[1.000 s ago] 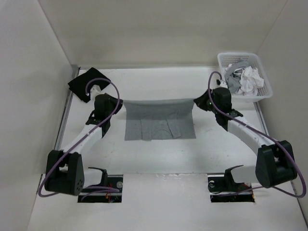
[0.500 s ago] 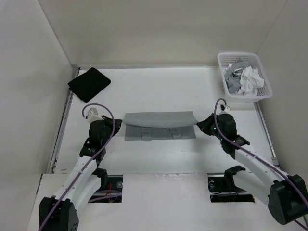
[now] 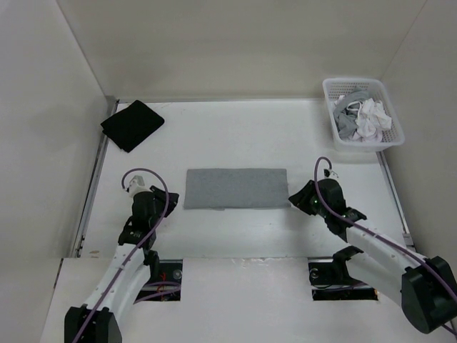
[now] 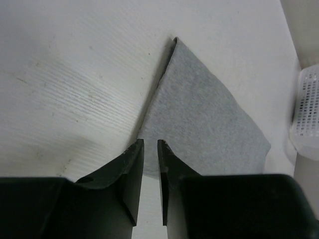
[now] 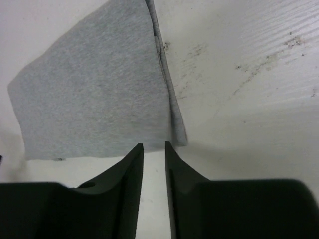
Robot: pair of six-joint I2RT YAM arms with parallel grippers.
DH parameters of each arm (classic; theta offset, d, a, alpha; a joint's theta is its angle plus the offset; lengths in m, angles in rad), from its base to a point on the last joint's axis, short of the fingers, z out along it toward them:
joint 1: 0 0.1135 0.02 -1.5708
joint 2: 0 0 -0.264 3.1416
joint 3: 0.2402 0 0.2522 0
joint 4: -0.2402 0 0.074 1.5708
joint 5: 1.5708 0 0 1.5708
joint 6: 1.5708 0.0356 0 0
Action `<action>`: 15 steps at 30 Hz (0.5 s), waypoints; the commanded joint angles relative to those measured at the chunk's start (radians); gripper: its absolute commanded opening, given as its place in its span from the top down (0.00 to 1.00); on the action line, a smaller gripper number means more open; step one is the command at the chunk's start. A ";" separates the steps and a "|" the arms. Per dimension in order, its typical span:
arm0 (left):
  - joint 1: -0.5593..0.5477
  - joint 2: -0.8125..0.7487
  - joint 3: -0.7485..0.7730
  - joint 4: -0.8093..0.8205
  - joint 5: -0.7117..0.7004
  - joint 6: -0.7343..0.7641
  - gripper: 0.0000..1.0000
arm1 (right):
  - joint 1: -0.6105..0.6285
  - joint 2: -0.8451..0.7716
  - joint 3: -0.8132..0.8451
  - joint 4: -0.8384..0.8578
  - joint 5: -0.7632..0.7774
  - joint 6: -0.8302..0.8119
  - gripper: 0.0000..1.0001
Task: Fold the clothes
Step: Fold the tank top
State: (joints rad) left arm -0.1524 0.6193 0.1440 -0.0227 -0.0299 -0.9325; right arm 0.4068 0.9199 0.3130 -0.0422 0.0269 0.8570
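Note:
The clothes point(image 3: 235, 188) are one light grey knit piece lying flat as a folded rectangle in the middle of the table. My left gripper point(image 3: 163, 206) sits low just off its near-left corner, apart from the cloth. In the left wrist view the left gripper point(image 4: 150, 143) has its jaws slightly open with the cloth's corner showing between them, not gripped, and the clothes point(image 4: 204, 119) lie just ahead. My right gripper point(image 3: 291, 199) is off the near-right corner. The right gripper point(image 5: 154, 145) is also slightly open and empty, with the clothes point(image 5: 94, 94) directly in front.
A white basket point(image 3: 357, 80) at the back right holds white and grey garments point(image 3: 370, 118); its wall point(image 4: 309, 109) shows in the left wrist view. A black cloth square point(image 3: 132, 123) lies at the back left. Walls close in the left, right and back.
Both grippers carried the garment's far edge toward the near edge, laying it down as a fold. They then let go, opened a little and drew back from the corners.

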 commanded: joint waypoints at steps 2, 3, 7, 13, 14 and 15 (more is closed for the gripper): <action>0.052 -0.027 0.025 0.004 0.013 0.027 0.81 | -0.018 -0.027 -0.002 0.042 0.001 0.007 0.58; 0.060 -0.015 0.034 0.012 0.016 0.027 0.81 | -0.036 -0.027 0.006 0.056 -0.021 -0.006 0.54; 0.032 0.074 0.066 0.101 0.015 0.018 0.82 | -0.105 0.072 0.052 0.131 -0.085 -0.041 0.45; -0.087 0.217 0.088 0.254 -0.004 -0.015 0.82 | -0.139 0.267 0.080 0.260 -0.171 -0.017 0.49; -0.103 0.229 0.089 0.273 -0.010 -0.019 0.82 | -0.141 0.290 0.078 0.281 -0.189 -0.009 0.50; -0.114 0.238 0.092 0.283 -0.016 -0.022 0.82 | -0.144 0.318 0.078 0.301 -0.212 -0.003 0.51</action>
State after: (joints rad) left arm -0.2367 0.8402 0.1860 0.1295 -0.0307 -0.9367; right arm 0.2756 1.1942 0.3584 0.1238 -0.1116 0.8364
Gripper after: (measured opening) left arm 0.185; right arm 0.500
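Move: Just off the near corners of the folded tank top, both empty hands hover a few centimetres above the table. Its middle is about 16 cm right and 2 cm ahead of the left hand, and some 15 cm left and 3 cm ahead of the right. From the left hand the black folded cloth is roughly 20 cm ahead, 12 cm left. The basket is about 24 cm ahead, 20 cm right of the right hand. Spreading its fingers to about half open, the right hand edges right, then reaches about 3 cm forward and sinks some 2 cm over the tank top's right end, tipping slightly down. The left hand first drifts about 1.5 cm left, then swings back right past its start towards the tank top's left end, easing a little forward, fingers still nearly shut. ##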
